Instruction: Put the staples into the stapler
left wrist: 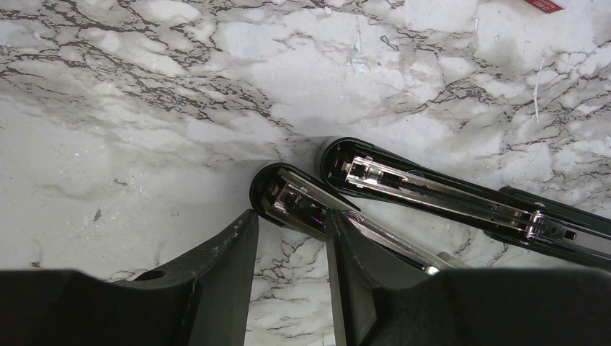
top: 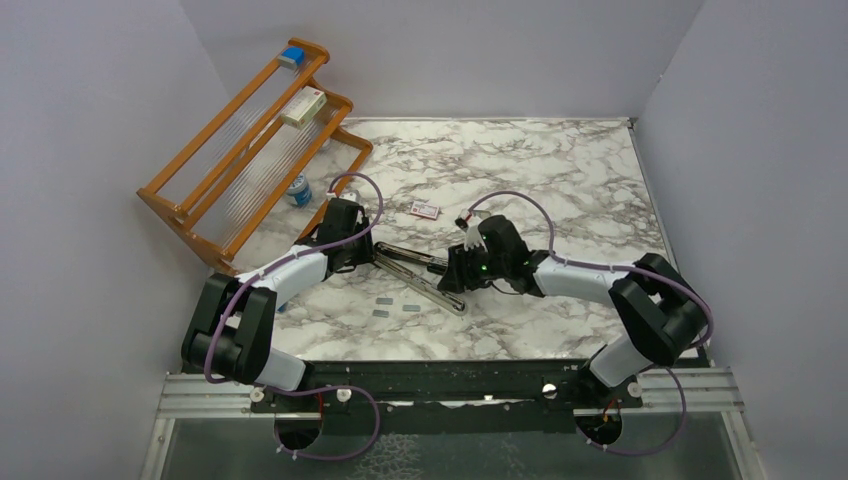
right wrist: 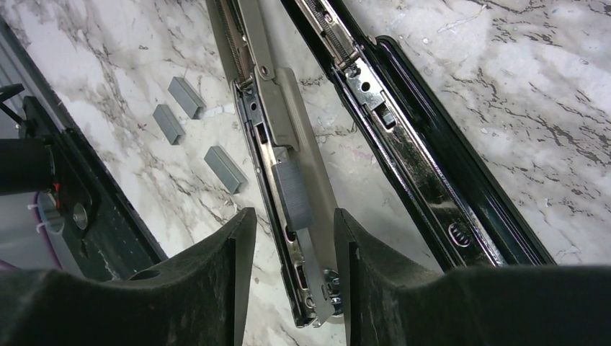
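Observation:
Two staplers lie side by side in a V at mid-table. Each has its own rail (right wrist: 259, 94). A grey strip of staples (right wrist: 292, 194) rests in the nearer one's rail near its free end. My right gripper (right wrist: 293, 214) is open and straddles that end of the rail, with a gap showing on both sides. Three loose staple strips (right wrist: 186, 97) lie on the marble left of the rail. My left gripper (left wrist: 290, 223) is open at the nearer stapler's hinge end (left wrist: 288, 198), with that end between its fingers. The red-and-white packet (top: 425, 210) lies behind the staplers.
A wooden rack (top: 250, 140) stands at the back left, holding a white box (top: 304, 106) and a blue block (top: 291, 56). A small can (top: 298, 190) stands under it. The table's black near edge (right wrist: 94, 209) runs just left of my right gripper.

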Robot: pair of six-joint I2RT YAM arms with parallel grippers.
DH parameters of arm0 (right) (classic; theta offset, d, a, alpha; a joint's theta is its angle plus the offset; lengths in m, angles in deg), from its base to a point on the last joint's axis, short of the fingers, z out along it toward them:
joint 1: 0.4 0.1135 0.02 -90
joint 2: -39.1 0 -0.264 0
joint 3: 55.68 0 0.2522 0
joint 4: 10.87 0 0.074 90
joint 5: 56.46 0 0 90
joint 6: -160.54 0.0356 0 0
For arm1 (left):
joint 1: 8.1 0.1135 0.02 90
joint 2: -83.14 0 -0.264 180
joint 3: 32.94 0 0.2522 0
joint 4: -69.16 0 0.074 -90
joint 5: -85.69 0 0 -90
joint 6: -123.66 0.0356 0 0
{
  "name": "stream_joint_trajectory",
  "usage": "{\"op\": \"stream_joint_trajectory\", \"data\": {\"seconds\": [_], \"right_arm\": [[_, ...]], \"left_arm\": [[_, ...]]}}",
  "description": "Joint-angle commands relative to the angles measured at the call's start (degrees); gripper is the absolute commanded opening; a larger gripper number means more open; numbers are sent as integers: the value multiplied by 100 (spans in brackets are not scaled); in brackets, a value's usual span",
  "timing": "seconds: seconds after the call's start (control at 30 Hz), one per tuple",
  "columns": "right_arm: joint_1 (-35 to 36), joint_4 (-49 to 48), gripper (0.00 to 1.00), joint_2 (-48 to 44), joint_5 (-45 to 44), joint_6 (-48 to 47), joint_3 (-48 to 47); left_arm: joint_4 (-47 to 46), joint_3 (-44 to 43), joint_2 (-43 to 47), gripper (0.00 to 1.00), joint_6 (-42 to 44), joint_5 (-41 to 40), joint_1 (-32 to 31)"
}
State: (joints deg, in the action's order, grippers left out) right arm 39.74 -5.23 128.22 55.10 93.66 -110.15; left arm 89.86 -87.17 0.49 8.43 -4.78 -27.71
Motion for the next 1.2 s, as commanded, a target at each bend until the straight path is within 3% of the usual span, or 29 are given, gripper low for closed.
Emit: {"op": "stream_joint_trajectory", "data": {"seconds": [0.0, 0.9, 1.17], "right_arm": [[-41, -107, 46, 145, 105, -51, -29], [-69, -206, 19, 275, 264, -135, -82], [-68, -110, 17, -58, 80, -488, -92]], "left_arm": [[260, 4, -151, 42, 80, 94, 5], [252, 4, -157, 42, 83, 96, 4], [260, 13, -146, 42, 88, 104, 1]]}}
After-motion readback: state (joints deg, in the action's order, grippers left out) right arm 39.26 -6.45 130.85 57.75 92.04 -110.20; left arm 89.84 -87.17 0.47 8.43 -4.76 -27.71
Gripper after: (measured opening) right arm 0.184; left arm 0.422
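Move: Just under the right fingertips, about 1 cm left and 2 cm below the hand point, the staple strip lies in the channel of the grey stapler. That stapler's middle is some 5 cm to the hand's left and 1 cm ahead. The black stapler's middle is about 5 cm ahead and 2 cm left; the nearest loose strip is roughly 4 cm back and 6 cm left. From the left hand, the staple strip lies some 14 cm right and 5 cm back. Sinking about 1.5 cm almost straight down, the right hand brings its half-open fingers to either side of the staple strip's near end. They close steadily all the while to a narrow gap, pinching the strip by its sides, and the hand ends with a slight rise, its wrist turning hardly at all. ##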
